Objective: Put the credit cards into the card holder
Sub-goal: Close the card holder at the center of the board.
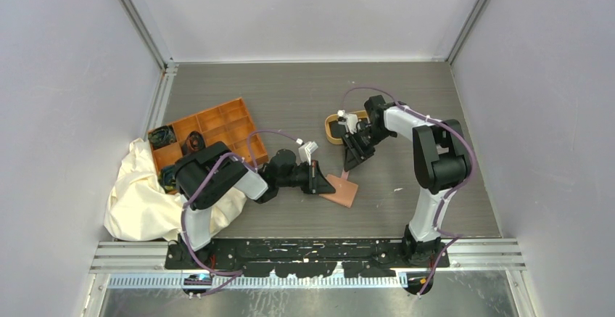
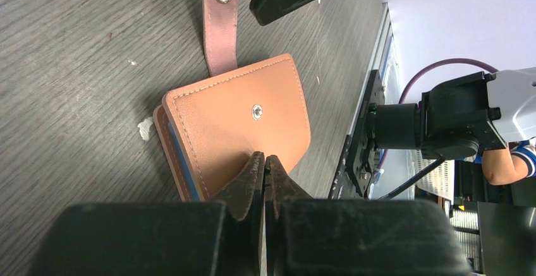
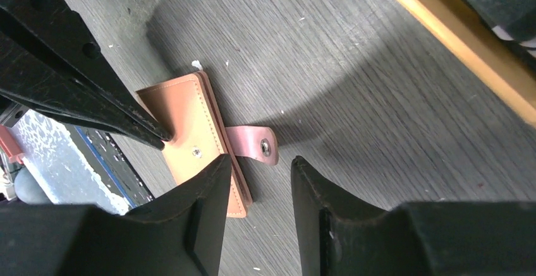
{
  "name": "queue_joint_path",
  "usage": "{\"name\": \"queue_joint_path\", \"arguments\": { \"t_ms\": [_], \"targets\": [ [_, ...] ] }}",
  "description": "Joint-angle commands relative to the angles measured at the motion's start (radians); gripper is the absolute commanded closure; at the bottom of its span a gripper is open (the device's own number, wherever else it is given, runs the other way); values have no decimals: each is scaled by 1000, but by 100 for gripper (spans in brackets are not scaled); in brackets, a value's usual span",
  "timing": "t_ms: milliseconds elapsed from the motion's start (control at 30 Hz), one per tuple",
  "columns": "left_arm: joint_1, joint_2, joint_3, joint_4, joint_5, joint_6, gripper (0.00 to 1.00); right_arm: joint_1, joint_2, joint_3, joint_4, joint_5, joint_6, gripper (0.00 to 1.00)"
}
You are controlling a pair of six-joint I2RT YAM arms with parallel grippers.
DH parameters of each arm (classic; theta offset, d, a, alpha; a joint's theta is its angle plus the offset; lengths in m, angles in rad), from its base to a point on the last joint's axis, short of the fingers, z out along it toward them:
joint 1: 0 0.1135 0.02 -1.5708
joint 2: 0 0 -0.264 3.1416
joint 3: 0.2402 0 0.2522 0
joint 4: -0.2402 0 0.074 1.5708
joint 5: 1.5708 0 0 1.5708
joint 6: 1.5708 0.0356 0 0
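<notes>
The card holder lies closed and flat on the grey table, a tan leather wallet with bluish inner edges. Its pink snap tab is undone and sticks out toward the right arm. My left gripper is shut, and its tips rest on the wallet's cover near the snap stud. My right gripper hangs open just above the wallet and its tab, with nothing between its fingers. From above, the right gripper sits just behind the wallet and the left gripper at its left edge. The credit cards are out of view.
An oval tan-rimmed tray stands just behind the right gripper; its rim shows in the right wrist view. An orange compartment tray and a crumpled cream cloth fill the left side. The arms' black base rail runs along the near edge.
</notes>
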Motion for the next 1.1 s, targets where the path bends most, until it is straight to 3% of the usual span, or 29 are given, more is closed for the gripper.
{"name": "queue_joint_path", "arguments": {
  "t_ms": [0,300,900,1067],
  "targets": [
    [-2,-2,-4,50,14,4,100,10,25,41,1,-15,16,56],
    [-2,-5,-7,47,14,7,100,8,65,72,-38,-66,13,66],
    [-2,-10,-4,33,12,15,100,-16,78,99,-104,-132,-24,71],
    [-3,-10,-3,30,12,15,100,-17,80,105,-121,-140,-40,79]
  ]
}}
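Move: From the right hand, its fingers half open, the card holder's snap flap lies only about 1 cm to the left, 1 cm back and 1 cm below. The card holder's middle is some 6 cm back, 2 cm left and 2 cm down, and the yellow tray is about 12 cm ahead, 1 cm right. For the left hand, already on the holder, the holder's middle is about 2 cm right, level fore and aft, 1 cm below; the flap is 5 cm ahead, 3 cm right. Down about 1 cm around the snap flap, then back up by a bit more while drifting some 1 cm left, the right hand closes its fingers from about half to a quarter open, bringing the tips together on the flap's free end; the wrist tilts slightly, under 10 degrees. The left hand stays still, its shut fingertips resting on the closed cover and keeping the holder in place. ##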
